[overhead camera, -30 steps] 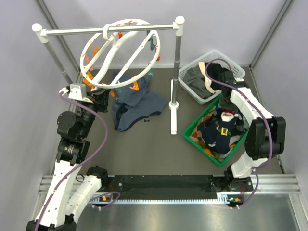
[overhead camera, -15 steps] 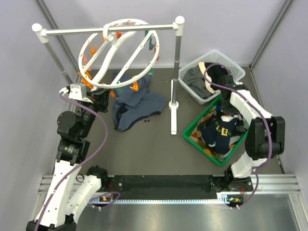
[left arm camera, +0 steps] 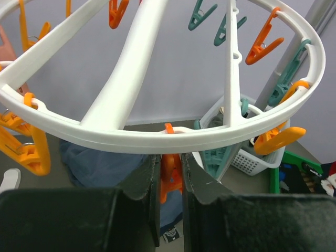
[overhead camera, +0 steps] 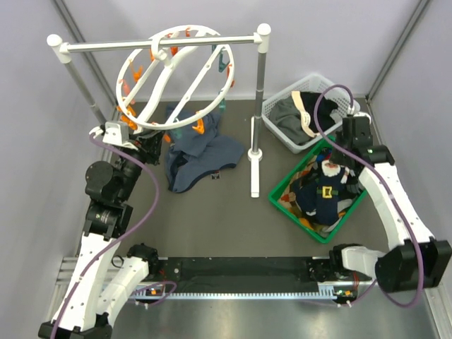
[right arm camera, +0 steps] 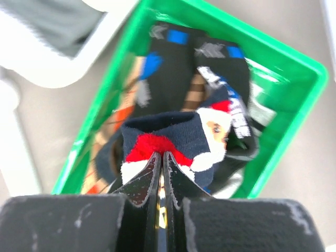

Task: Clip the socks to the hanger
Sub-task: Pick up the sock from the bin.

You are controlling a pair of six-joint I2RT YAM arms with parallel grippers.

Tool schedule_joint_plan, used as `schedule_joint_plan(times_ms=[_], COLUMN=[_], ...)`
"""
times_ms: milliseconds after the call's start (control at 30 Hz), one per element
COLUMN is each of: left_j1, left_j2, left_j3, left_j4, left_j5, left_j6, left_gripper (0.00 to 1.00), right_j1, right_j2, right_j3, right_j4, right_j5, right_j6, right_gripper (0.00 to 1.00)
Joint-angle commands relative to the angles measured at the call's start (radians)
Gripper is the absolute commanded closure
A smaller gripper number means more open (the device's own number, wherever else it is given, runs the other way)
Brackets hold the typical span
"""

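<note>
The hanger (overhead camera: 176, 78), a round white ring with orange and teal clips, hangs from the rack bar. My left gripper (overhead camera: 150, 141) is under its near rim (left arm camera: 157, 139), shut on an orange clip (left arm camera: 170, 170). The socks (overhead camera: 321, 198) lie piled in a green basket (overhead camera: 281, 185) at the right. My right gripper (overhead camera: 337, 157) is above that pile, shut on the cuff of a navy sock with a red and white Santa figure (right arm camera: 168, 134). The fingertips (right arm camera: 152, 163) pinch its red patch, and the rest of the sock hangs down toward the pile.
The white straight-bar rack (overhead camera: 162, 44) spans the back, with one post (overhead camera: 257, 141) standing just left of the green basket. A blue-grey garment (overhead camera: 198, 152) lies on the table under the hanger. A white mesh basket (overhead camera: 279, 123) of larger clothes stands behind the green one.
My right gripper dipped into the green basket, shut on the Santa sock and drew back up, with the arm's elbow swinging out to the right. The left arm has hardly moved.
</note>
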Motion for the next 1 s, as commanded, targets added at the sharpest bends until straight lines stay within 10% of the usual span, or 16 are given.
schedule_joint_plan(times_ms=[0,400,967], left_j1=[-0.005,-0.005,-0.005], left_j2=[0.014,0.061,0.098], left_j3=[0.019,0.093,0.156], left_j4=[0.044,0.004,0.004], left_j5=[0.033,0.096,0.142], left_j6=[-0.021,-0.08,-0.196], left_gripper=[1.0,1.0,1.0], right_j1=[0.025,0.414,0.8], right_j2=[-0.143,-0.381,-0.053], right_j3=[-0.06,-0.198,-0.157], right_j4=[0.165,0.475,1.138], right_j5=[-0.211,-0.494,-0.627], right_j6=[-0.089,-0.294,-0.336], right_gripper=[1.0,1.0,1.0])
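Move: The right hand already holds the Santa sock by its cuff, above the green bin, whose middle is about 17 cm below the hand and 3 cm back. The orange clip it is bound for is some 47 cm to its left, 3 cm back and 20 cm higher, already gripped in the left hand's fingertips. The white basket is about 20 cm ahead and 5 cm left, the stand foot 22 cm left and 8 cm ahead, both well below. Leftward in one fast sweep, the right hand carries the pinched sock about 33 cm towards the orange clip, climbing some 12 cm and drawing back 10, while its wrist swings counter-clockwise and levels until the downward-slanting fingers point left. The left hand keeps its grip on the clip, easing nearly 3 cm right and slightly up. ##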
